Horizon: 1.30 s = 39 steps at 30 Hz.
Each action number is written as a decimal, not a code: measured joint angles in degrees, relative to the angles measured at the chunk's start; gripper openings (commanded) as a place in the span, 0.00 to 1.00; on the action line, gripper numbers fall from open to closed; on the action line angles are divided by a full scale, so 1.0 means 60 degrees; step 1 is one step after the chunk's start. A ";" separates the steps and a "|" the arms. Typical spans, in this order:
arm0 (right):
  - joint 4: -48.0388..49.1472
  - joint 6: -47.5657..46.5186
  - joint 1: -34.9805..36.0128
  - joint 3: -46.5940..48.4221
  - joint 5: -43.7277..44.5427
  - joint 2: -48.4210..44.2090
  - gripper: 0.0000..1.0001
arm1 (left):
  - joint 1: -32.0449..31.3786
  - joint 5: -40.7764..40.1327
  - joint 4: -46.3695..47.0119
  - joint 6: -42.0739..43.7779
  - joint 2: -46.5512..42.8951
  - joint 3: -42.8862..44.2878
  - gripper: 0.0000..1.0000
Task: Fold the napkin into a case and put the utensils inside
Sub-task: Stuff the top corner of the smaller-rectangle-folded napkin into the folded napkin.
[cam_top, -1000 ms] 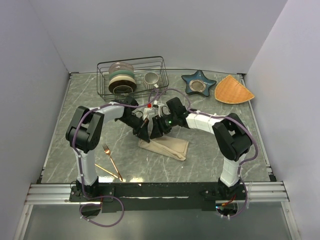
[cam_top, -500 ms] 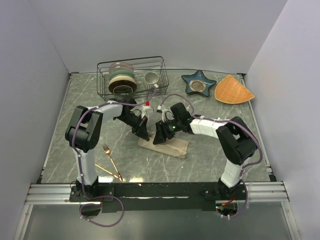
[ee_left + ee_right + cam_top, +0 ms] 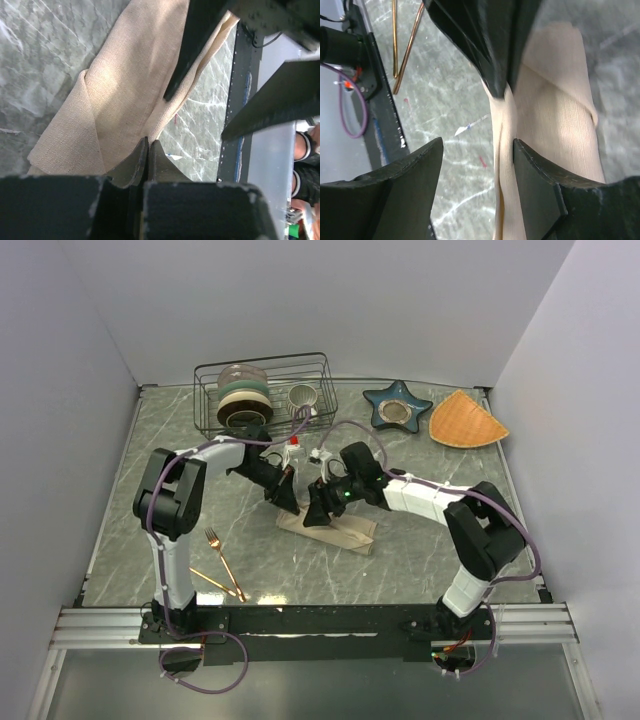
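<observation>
The beige napkin (image 3: 338, 531) lies folded into a long narrow strip at the middle of the table, and fills the left wrist view (image 3: 120, 90). My left gripper (image 3: 288, 504) is shut, its tips (image 3: 148, 143) down at the strip's long edge; whether cloth is caught between them does not show. My right gripper (image 3: 314, 517) is open and straddles that same edge (image 3: 477, 150), one finger (image 3: 535, 180) over the cloth and the other (image 3: 412, 172) over bare table. The gold fork (image 3: 220, 554) and spoon (image 3: 213, 581) lie near the left arm's base, apart from both grippers.
A wire dish rack (image 3: 205, 400) with bowls and a cup stands at the back left. A blue star-shaped dish (image 3: 396, 406) and an orange wedge mat (image 3: 466, 420) sit at the back right. The black rail (image 3: 320, 620) runs along the near edge.
The napkin is still folded into a narrow strip. My right gripper has opened wider and shifted slightly toward the near edge. The left gripper stayed shut at the cloth's left end.
</observation>
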 measured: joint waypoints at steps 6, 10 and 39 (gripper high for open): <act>-0.0047 -0.0499 0.0291 0.0499 0.0521 0.0517 0.61 | 0.0055 0.0211 -0.0423 0.0197 0.0211 0.0175 0.01; -0.0047 -0.0761 0.0317 0.0605 0.0827 0.0860 0.54 | 0.0131 0.0237 -0.0634 0.0262 0.0233 0.0193 0.01; 0.0025 -0.0423 0.0098 0.0463 0.0353 0.0943 0.00 | 0.0790 0.0259 0.0237 0.0273 -0.0444 -0.0758 0.61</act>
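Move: For the right hand, open and empty, the near edge of the napkin's raised fold to be pinched is about 2 cm ahead, 1 cm left and 3 cm below. The diagonal flap lies some 8 cm ahead, 3 cm left and 6 cm down; the fork is about 20 cm left, 6 cm back and 7 cm down. The left hand already holds the same fold near its left end; the pinch spot is about 3 cm to its right, 1 cm nearer the base and 1 cm lower. Down and forward, slightly left, the right hand dips some 3 cm onto the raised fold just right of the left fingertips, shuts its fingers and pinches it, then keeps its hold almost in place. Only then do the left fingers open past halfway, letting go of the fold's left end as that hand backs off about 2.5 cm to the left. ##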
